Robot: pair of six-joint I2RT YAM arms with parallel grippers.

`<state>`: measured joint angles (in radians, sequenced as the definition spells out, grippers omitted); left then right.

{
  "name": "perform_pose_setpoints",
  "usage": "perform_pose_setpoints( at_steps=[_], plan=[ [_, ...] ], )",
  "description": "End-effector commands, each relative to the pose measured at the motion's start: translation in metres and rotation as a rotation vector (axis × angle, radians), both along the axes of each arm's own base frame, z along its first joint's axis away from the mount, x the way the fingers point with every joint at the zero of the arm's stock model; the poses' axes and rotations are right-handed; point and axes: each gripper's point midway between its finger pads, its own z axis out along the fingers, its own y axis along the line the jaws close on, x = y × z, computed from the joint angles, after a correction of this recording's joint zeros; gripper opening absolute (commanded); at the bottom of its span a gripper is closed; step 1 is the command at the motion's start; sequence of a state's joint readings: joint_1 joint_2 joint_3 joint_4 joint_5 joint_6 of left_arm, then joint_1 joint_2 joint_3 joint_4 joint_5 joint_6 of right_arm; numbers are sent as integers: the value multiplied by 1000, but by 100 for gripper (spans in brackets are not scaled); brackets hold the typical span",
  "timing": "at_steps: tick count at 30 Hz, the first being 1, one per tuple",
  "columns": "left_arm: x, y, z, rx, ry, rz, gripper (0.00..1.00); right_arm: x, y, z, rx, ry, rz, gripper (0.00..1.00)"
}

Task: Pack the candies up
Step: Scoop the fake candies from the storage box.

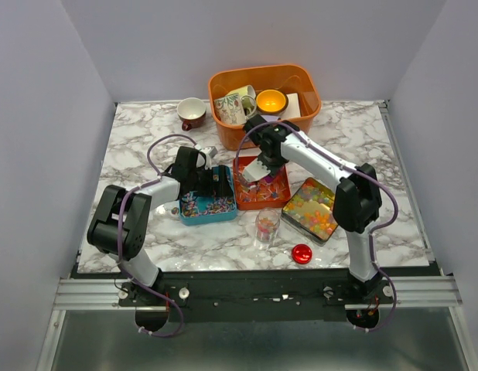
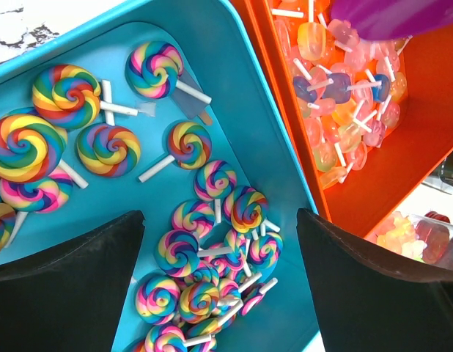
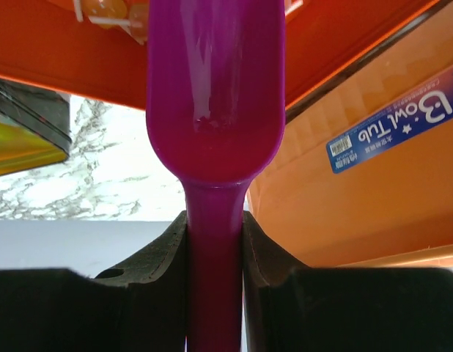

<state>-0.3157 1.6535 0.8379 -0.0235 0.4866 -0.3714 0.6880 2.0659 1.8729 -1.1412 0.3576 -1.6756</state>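
Observation:
Rainbow swirl lollipop candies (image 2: 190, 271) lie in a blue tray (image 1: 194, 217). My left gripper (image 2: 219, 216) hangs open right above them, with nothing between its fingers. Pastel candies on white sticks (image 2: 336, 88) fill the orange tray (image 1: 284, 193) beside it. My right gripper (image 3: 215, 220) is shut on the handle of a purple scoop (image 3: 215, 95), whose bowl reaches over the orange tray's candies. Glossy yellow-orange jelly beads (image 1: 311, 207) fill a dark tin to the right. A clear cup (image 1: 267, 226) in front holds a few candies.
A small red lid (image 1: 302, 253) lies near the front edge. At the back stands an orange basket (image 1: 223, 81) holding a mug and an orange bowl. A red and white cup (image 1: 192, 113) sits to its left.

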Motion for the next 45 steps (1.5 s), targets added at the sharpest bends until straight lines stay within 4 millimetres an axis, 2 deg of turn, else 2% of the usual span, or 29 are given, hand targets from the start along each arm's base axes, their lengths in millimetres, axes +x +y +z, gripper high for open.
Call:
perform_pose_setpoints(
  at_steps=[1,7,10,13,14,19,27,31,32,34,36,39,45],
  plan=[
    [-7,-3,-15,6,47,-19,99,-41,10,-25,40,167,38,1],
    [-8,-3,-18,10,61,-23,99,-46,12,-30,55,170,78,1],
    [-7,-4,-15,10,52,-27,99,-45,17,-40,56,181,84,1],
    [-7,-5,-12,-3,46,-31,99,-44,32,-45,87,181,70,1],
    [-6,-6,-12,-4,42,-32,99,-47,37,-52,84,201,68,1],
    [-8,-5,-17,2,51,-37,99,-55,53,-64,124,228,77,1],
    [-4,-10,-17,-15,63,-37,99,-63,56,-85,162,259,77,1],
    [1,-14,-14,-29,60,-41,99,-61,75,-96,243,273,66,1],
    [2,-14,-14,-31,64,-40,99,-66,84,-100,286,314,63,1],
    [4,-14,-13,-30,62,-40,99,-64,97,-95,354,337,19,1],
    [3,-13,-13,-23,65,-44,99,-69,104,-102,390,388,-6,1],
    [1,-11,-12,-17,66,-50,99,-72,106,-101,440,449,-50,1],
    [-7,-5,-5,-3,55,-67,99,-80,89,-94,512,603,-114,1]
  ],
)
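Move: The red tray's middle, with its loose candies, lies about 4 cm back and 5 cm to the left of my right hand, which already grips the purple scoop, some 12 cm below it. From there the blue tray is 7 cm back and 20 cm left, the clear jar 16 cm back and 5 cm left, and the metal tin 11 cm back and 9 cm right. For my left hand, the red tray's middle is about level ahead and 10 cm right. I keep my grip on the scoop and sink my right hand about 9 cm into the red tray, going some 5 cm back and 4 cm left with a short stop on the way. Late on I swing the fingers back by some 25 degrees towards straight down, working the bowl in among the candies by the left wall. My left hand stays wide open over the blue tray, creeping a centimetre forward. ##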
